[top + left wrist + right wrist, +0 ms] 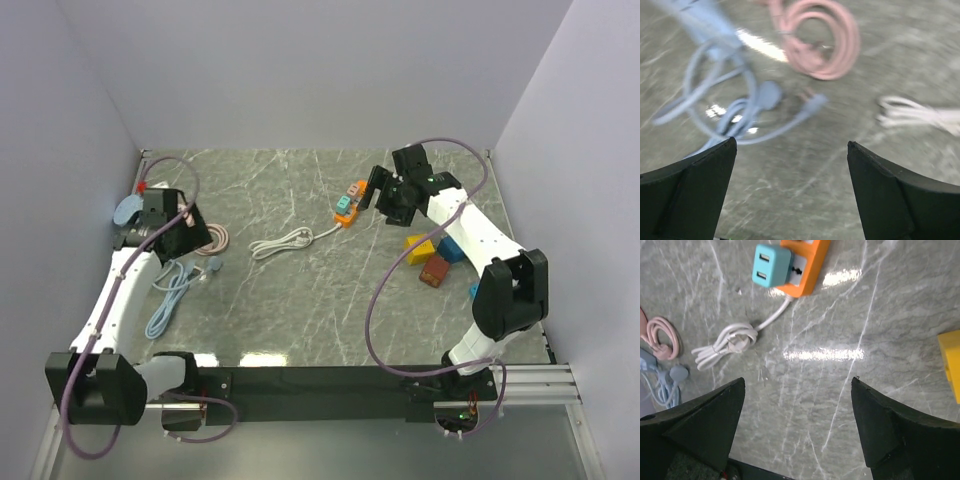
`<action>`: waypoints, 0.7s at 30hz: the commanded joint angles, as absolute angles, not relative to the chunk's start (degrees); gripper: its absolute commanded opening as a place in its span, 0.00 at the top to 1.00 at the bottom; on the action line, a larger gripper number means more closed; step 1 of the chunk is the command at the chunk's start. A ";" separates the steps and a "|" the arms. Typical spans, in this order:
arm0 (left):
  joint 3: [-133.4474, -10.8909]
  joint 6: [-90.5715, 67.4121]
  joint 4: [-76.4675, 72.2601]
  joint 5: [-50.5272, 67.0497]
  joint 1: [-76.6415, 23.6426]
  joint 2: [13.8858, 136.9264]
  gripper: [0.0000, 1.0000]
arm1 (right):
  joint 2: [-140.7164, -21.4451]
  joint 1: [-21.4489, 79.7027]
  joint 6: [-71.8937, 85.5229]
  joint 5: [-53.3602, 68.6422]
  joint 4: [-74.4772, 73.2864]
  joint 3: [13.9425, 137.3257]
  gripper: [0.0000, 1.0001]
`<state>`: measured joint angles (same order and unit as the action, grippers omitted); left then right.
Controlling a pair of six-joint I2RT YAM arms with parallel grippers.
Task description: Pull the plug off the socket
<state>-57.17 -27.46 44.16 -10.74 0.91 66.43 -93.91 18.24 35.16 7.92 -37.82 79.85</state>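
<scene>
An orange socket strip lies at the middle back of the marble table, with a teal plug seated in it. A white cord runs from the strip into a tied bundle. The right wrist view has the teal plug on the orange socket at the top, well ahead of my fingers. My right gripper hovers just right of the strip, open and empty. Far to the left, my left gripper is open and empty above loose cables.
A coiled pink cable and a blue cable lie under the left gripper. The white cord bundle is to their right. Yellow, blue and brown blocks sit beside the right arm. Grey walls close in three sides.
</scene>
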 commanded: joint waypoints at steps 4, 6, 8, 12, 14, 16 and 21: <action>-63.97 -21.97 38.24 -4.66 -13.16 70.82 0.03 | -93.61 17.40 37.09 4.66 -39.63 83.50 0.07; -65.82 -20.40 37.53 -4.57 -18.16 76.34 0.03 | -92.82 17.32 36.91 5.27 -39.64 82.88 0.07; -68.28 -18.90 35.60 -6.85 -22.05 82.07 0.05 | -91.59 17.31 36.56 5.45 -39.73 81.48 0.07; -70.66 -12.50 31.21 -8.71 -24.87 89.46 0.05 | -88.69 17.31 36.12 6.50 -39.20 78.05 0.07; -72.50 -10.91 30.41 -8.09 -24.96 93.40 0.05 | -86.94 17.40 36.39 6.94 -38.50 75.78 0.07; -74.26 -7.75 29.71 -6.86 -24.96 95.88 0.05 | -85.96 17.31 36.82 7.47 -37.62 74.36 0.07; -76.73 -0.90 29.18 -4.40 -25.05 101.95 0.05 | -84.11 17.49 36.91 7.47 -37.53 72.07 0.07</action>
<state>-73.52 -7.88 32.01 -6.66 -25.04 100.97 -86.72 17.72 36.58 7.20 -38.74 72.66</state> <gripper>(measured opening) 0.949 0.926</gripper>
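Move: The white cable bundle I'm going for lies about 12 cm ahead of my left hand, some 21 cm to its right and 14 cm below. The pink cable coil is 13 cm ahead of that hand and 4 cm to its right; the blue plug is 7 cm ahead and also 4 cm right. The orange socket strip sits about 16 cm right of the bundle and 9 cm beyond it. From my right hand, the bundle is roughly 22 cm left and 3 cm ahead. I sweep my open left hand about 18 cm to the right and 9 cm forward, away from the pink coil towards the white cable bundle, turning the wrist some 45 degrees clockwise. The sideways swing comes first, then I sink some 9 cm to come low near the bundle, fingers still wide. Meanwhile I draw my open right hand back about 3 cm. ##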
